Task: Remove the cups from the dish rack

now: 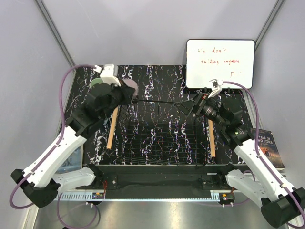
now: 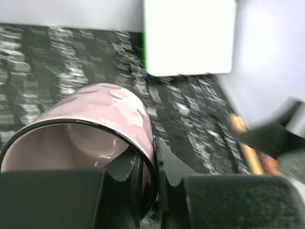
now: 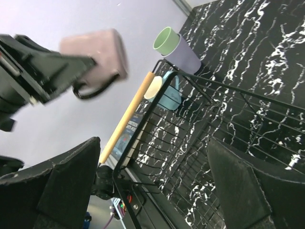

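Note:
My left gripper [image 1: 125, 91] is shut on the rim wall of the mauve cup [image 2: 109, 109], one finger inside and one outside. It holds the cup tilted in the air over the table's far left, behind the dish rack [image 1: 157, 163]. A pale green cup [image 3: 166, 40] and a lavender cup [image 3: 187, 56] sit together on the table past the rack's far left corner. The light blue mug [image 3: 167, 94] is by that corner, next to the rack's wooden bar [image 3: 127, 114]. My right gripper [image 3: 153, 143] hangs open and empty above the rack's far right part.
A whiteboard [image 1: 220, 63] stands at the back right. One book [image 1: 269, 148] lies right of the rack and another [image 1: 71, 160] left of it. The enclosure's grey walls close in on both sides.

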Tool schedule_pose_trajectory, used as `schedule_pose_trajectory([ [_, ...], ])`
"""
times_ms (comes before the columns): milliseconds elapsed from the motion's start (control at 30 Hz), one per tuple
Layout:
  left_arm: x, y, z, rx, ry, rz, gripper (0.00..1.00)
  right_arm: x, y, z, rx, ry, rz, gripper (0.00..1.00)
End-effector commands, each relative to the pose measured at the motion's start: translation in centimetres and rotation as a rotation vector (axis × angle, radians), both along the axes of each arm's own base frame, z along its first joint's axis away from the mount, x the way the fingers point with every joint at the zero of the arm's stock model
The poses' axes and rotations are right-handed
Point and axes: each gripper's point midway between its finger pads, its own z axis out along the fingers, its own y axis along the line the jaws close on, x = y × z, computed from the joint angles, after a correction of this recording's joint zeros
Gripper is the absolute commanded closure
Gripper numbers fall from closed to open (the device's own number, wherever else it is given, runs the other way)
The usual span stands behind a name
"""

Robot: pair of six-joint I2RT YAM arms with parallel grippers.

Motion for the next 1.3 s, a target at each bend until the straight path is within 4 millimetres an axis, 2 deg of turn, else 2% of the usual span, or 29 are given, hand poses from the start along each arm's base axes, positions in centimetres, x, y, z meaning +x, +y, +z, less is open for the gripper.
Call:
schedule_pose_trajectory([
  [0,3.4,8.1,2.6,0.148,-0.046,0.318,1.0,0.0,-0.7,0.0,-0.025,-0.027,-0.035,0.0],
  [67,4.0,10.8,1.5,0.192,0.007,0.398,1.0,0.0,-0.7,-0.4,-0.03,-0.016,-0.034,0.0],
  [100,4.7,13.5,1.0,0.202,0.035,0.484,1.0,0.0,-0.7,-0.5,-0.032,-0.015,-0.033,0.0],
  [167,5.2,15.8,-0.7,0.229,0.1,0.533,1.0,0.0,-0.6,-1.1,-0.038,-0.002,-0.031,0.0],
  [200,5.9,17.9,-1.6,0.245,0.132,0.598,1.0,0.0,-0.7,-1.3,-0.039,0.003,-0.031,0.0],
  [300,6.8,21.0,-3.7,0.287,0.204,0.694,1.0,0.1,-0.6,-2.0,-0.043,0.02,-0.028,0.0],
  [400,7.5,23.3,-4.7,0.278,0.256,0.777,1.0,-0.1,-0.5,-2.5,-0.046,0.027,-0.018,0.0],
  [567,8.4,25.9,-6.3,0.3,0.314,0.862,1.0,-0.9,-0.4,-2.9,-0.028,0.034,0.008,0.0],
  [800,9.0,29.5,-11.2,0.286,0.453,0.944,1.0,-1.6,-0.7,-4.5,-0.037,0.045,0.01,0.0],
  [1100,9.6,31.1,-18.7,0.204,0.659,0.932,1.0,-1.7,-0.8,-4.6,-0.053,0.032,0.007,0.0],
  [1267,10.1,31.4,-21.1,0.18,0.709,0.918,1.0,-1.8,-1.0,-4.6,-0.05,0.029,0.002,0.0],
])
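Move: The pink cup is already in the left fingers; its spot, a bare patch of counter, lies about 31 cm left, 8 cm ahead and some 32 cm below that hand. The blue cup stands roughly 11 cm to the right of the spot and 2 cm farther out; the green-and-purple stack is about 22 cm ahead and 22 cm left of the hand. The rack's left wooden handle is 12 cm left, 2 cm ahead. From the right hand the spot is some 54 cm left and 11 cm ahead. The pink cup, still pinched by its wall, is swung by the left hand about 31 cm left across the wooden handle and past the blue cup, going some 8 cm forward early on and then sinking about 22 cm towards the bare counter. On the way the wrist turns left some 50 degrees and tips steeply down. The empty right hand, fingers kept wide open, sinks 5–6 cm near the rack. ##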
